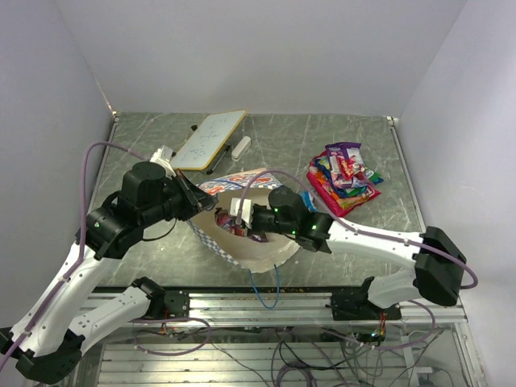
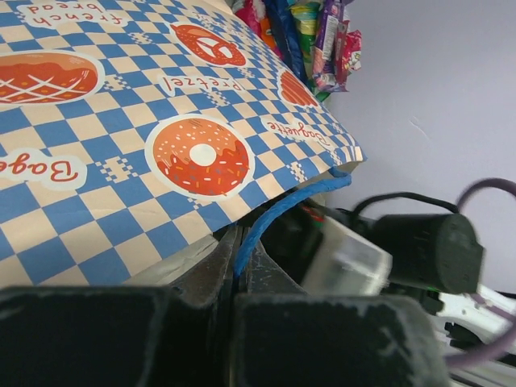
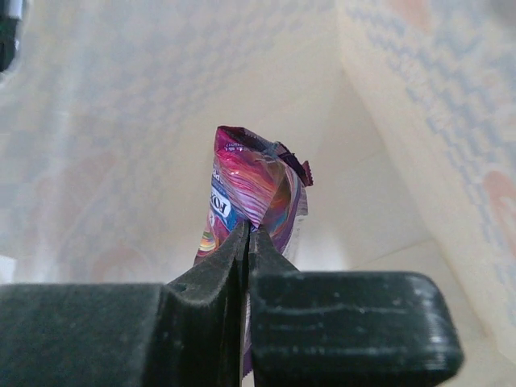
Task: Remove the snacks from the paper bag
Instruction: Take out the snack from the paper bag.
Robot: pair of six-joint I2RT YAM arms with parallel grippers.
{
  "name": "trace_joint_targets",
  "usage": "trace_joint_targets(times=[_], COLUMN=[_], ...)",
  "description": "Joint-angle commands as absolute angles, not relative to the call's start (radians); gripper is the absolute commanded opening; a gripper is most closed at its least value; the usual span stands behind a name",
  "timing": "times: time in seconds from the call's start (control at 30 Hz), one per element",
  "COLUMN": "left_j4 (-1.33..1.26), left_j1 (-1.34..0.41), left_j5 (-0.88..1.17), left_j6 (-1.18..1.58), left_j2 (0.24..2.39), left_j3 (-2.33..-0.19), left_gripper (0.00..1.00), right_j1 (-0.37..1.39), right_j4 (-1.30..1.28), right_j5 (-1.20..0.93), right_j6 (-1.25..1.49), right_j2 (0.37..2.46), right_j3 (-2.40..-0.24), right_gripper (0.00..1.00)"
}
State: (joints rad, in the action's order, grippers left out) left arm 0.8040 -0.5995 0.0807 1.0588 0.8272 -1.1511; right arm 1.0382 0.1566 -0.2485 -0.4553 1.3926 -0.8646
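The paper bag (image 1: pixel 246 246) lies on its side at the table's middle, its mouth facing the arms. My left gripper (image 2: pixel 239 260) is shut on the bag's blue string handle (image 2: pixel 284 208), just under the checkered band (image 2: pixel 161 145); in the top view it (image 1: pixel 201 203) sits at the bag's left rim. My right gripper (image 3: pixel 247 231) is inside the bag, shut on a purple-pink snack packet (image 3: pixel 256 189) that stands up between cream paper walls (image 3: pixel 121 121). In the top view the right gripper (image 1: pixel 242 218) reaches into the bag's mouth. A pile of snacks (image 1: pixel 343 173) lies on the table to the right.
A white board (image 1: pixel 208 139) with a wooden edge lies at the back, with a small white eraser (image 1: pixel 240 146) beside it. Walls close in on three sides. Cables hang over the near metal rail (image 1: pixel 266 298).
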Motion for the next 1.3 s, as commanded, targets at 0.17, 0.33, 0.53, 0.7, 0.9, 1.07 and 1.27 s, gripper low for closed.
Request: trace_joint_targets(times=[0.17, 0.33, 0.53, 0.7, 0.9, 1.07, 1.27], left_j4=[0.882, 0.857, 0.906, 0.939, 0.952, 0.902, 0.934], left_j1=[-0.597, -0.598, -0.598, -0.598, -0.598, -0.597, -0.598], left_j5=[0.024, 0.003, -0.086, -0.101, -0.078, -0.061, -0.056], left_j6=[1.077, 1.146, 1.233, 1.216, 1.19, 1.193, 1.175], left_j2=[0.852, 0.824, 0.778, 0.794, 0.839, 0.85, 0.921], left_j3=[-1.237, -1.214, -1.194, -1.239, -1.27, -1.257, -1.303], left_gripper=[0.07, 0.07, 0.07, 0.07, 0.07, 0.07, 0.07], right_j1=[1.041, 1.041, 1.04, 1.041, 1.04, 1.041, 1.041], right_j4=[0.027, -0.014, -0.114, -0.139, -0.136, -0.102, -0.142], right_j5=[-0.212, -0.187, -0.149, -0.095, -0.026, 0.018, 0.1], right_j6=[-0.368, -0.312, -0.305, -0.293, -0.229, -0.182, -0.118], right_j2=[1.234, 1.13, 1.08, 1.062, 1.074, 1.091, 1.106], right_j3=[-1.045, -1.072, -1.198, -1.291, -1.372, -1.395, -1.508], right_gripper=[0.0, 0.0, 0.0, 0.0, 0.0, 0.0, 0.0])
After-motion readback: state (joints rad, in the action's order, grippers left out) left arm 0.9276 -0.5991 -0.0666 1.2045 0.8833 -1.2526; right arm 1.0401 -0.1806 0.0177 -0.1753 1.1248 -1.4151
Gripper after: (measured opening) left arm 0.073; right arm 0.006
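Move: Deep in the open paper bag, the right hand already grips the purple packet. The snack pile it is bound for lies about 38 cm to its right, 19 cm farther out and 14 cm lower; the blue packet is some 25 cm right, 10 cm ahead and 16 cm below. The blue handle in the left fingers is roughly 6 cm left, level fore and aft, 13 cm above. From the left hand the pile is some 44 cm right, 20 cm ahead, 27 cm down. Hauling the pinched purple packet up out of the bag, the right hand climbs nearly 30 cm and eases about 7 cm to its right, fingers staying shut while the wrist tips their left-pointing ends upward by some 30 degrees and swings clockwise. The left hand keeps its grip on the blue handle, giving only a couple of centimetres left and slightly forward as it turns a little counter-clockwise. ##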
